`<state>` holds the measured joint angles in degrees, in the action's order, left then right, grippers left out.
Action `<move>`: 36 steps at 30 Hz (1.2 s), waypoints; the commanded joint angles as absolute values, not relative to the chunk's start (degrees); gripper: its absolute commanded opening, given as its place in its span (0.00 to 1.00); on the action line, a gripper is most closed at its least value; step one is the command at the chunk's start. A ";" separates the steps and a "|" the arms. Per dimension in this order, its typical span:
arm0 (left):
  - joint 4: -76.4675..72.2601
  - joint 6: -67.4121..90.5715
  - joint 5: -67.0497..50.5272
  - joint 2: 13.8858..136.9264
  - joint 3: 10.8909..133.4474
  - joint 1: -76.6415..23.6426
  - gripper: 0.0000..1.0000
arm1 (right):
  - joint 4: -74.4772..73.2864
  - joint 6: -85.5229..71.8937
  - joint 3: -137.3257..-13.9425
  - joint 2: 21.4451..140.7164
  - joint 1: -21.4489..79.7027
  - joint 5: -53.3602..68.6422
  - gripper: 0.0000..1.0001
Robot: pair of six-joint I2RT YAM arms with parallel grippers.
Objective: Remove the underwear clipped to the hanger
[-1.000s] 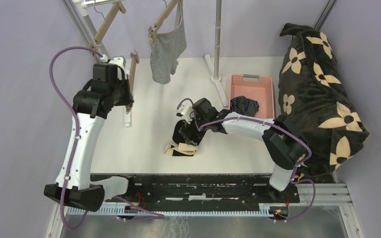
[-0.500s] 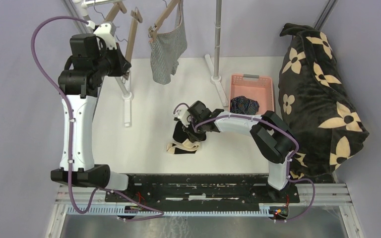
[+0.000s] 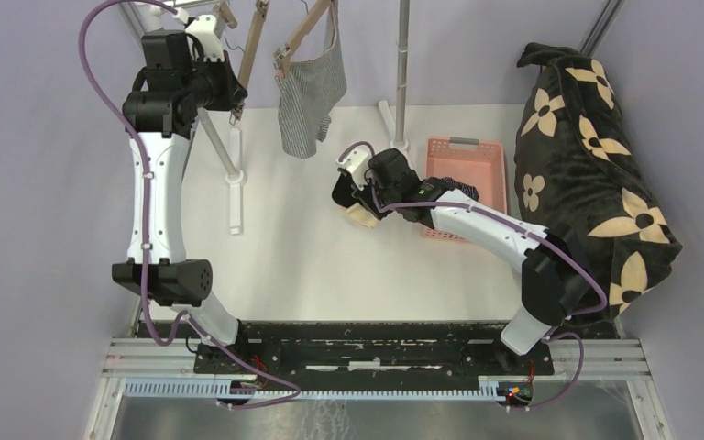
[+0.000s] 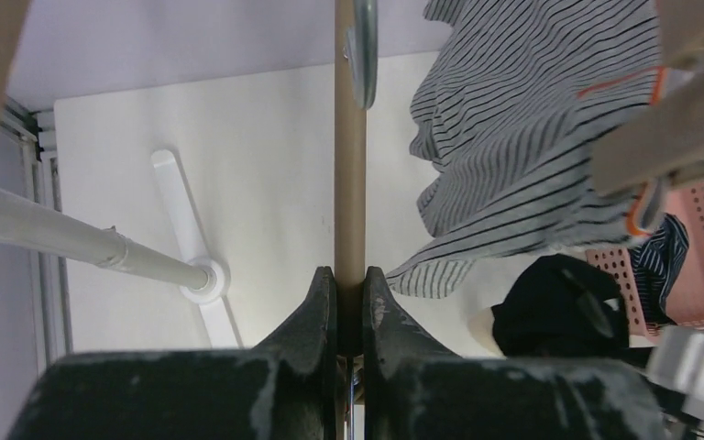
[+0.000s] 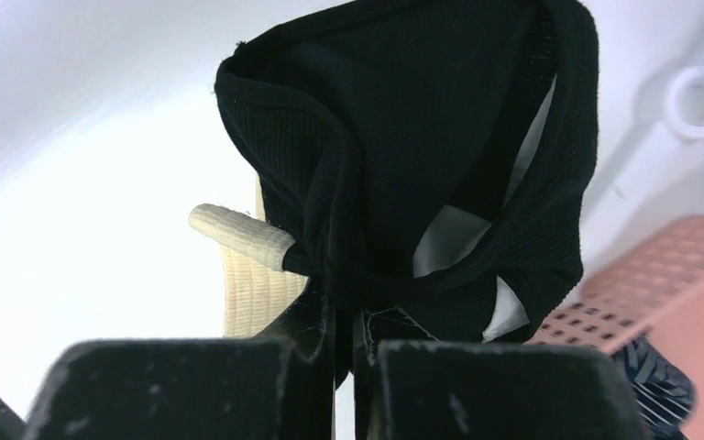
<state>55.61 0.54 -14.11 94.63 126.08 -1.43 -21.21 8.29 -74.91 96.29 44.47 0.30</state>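
Note:
The grey-and-white striped underwear point(image 3: 310, 92) point(image 4: 522, 137) hangs clipped to a wooden hanger point(image 3: 298, 37) on the rail. My left gripper point(image 3: 231, 99) point(image 4: 349, 275) is shut on the bar of a second, bare wooden hanger point(image 3: 255, 37) point(image 4: 349, 174) just to its left. Above the table, by the basket's left side, my right gripper point(image 3: 353, 195) point(image 5: 348, 316) is shut on the black underwear point(image 3: 346, 188) point(image 5: 403, 137), whose cream waistband point(image 5: 243, 275) dangles below. The navy striped underwear point(image 3: 466, 191) point(image 5: 662, 385) lies in the pink basket point(image 3: 463, 148) point(image 5: 669, 284).
A white rack pole point(image 3: 222, 151) point(image 4: 73, 243) and its foot point(image 3: 235, 197) stand at the left, and a grey pole point(image 3: 403, 64) with a foot stands just left of the basket. The black blanket with tan flowers point(image 3: 596, 174) fills the right side.
My right gripper shut on the black underwear on the table and lifted it back-right toward the basket. My left arm carried the bare hanger up and back toward the rail.

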 commanded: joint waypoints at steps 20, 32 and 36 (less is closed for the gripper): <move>41.31 0.10 -13.05 95.37 129.18 -0.27 0.03 | -15.01 6.85 -72.86 83.94 26.36 -17.24 0.01; 34.55 1.00 -10.24 91.26 124.04 0.00 0.03 | -13.77 3.03 -69.40 87.65 16.59 -14.59 0.01; 32.73 1.78 -10.15 92.97 125.87 0.21 0.03 | -13.27 2.07 -68.93 89.58 14.17 -13.30 0.01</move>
<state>40.12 0.51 -11.11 93.36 123.57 -0.30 -16.29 3.88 -69.45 88.14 15.81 -14.83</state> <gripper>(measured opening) 0.098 0.039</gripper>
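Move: The pink basket's middle is about 10 cm ahead of the right hand, 29 cm to its right and 11 cm down; the striped underwear in it lies some 7 cm ahead, 25 right, just as low. From the left hand the rail is about 18 cm ahead, 3 right, 12 up; the hung empty hanger is 10 cm ahead, 8 left, 2 up, and the gray striped underwear 10 ahead, 15 right, 5 down. Still pinching the black underwear, the right hand swings it about 24 cm right and 11 cm forward, over the basket, arching some 8 cm up before easing down to half that, while turning about 40 degrees clockwise. The left hand keeps its grip on the empty hanger's near end, pushes 4 cm forward with a slight dip, then lifts about 7 cm, fingers tipping upward, bringing the hook to the rail. ##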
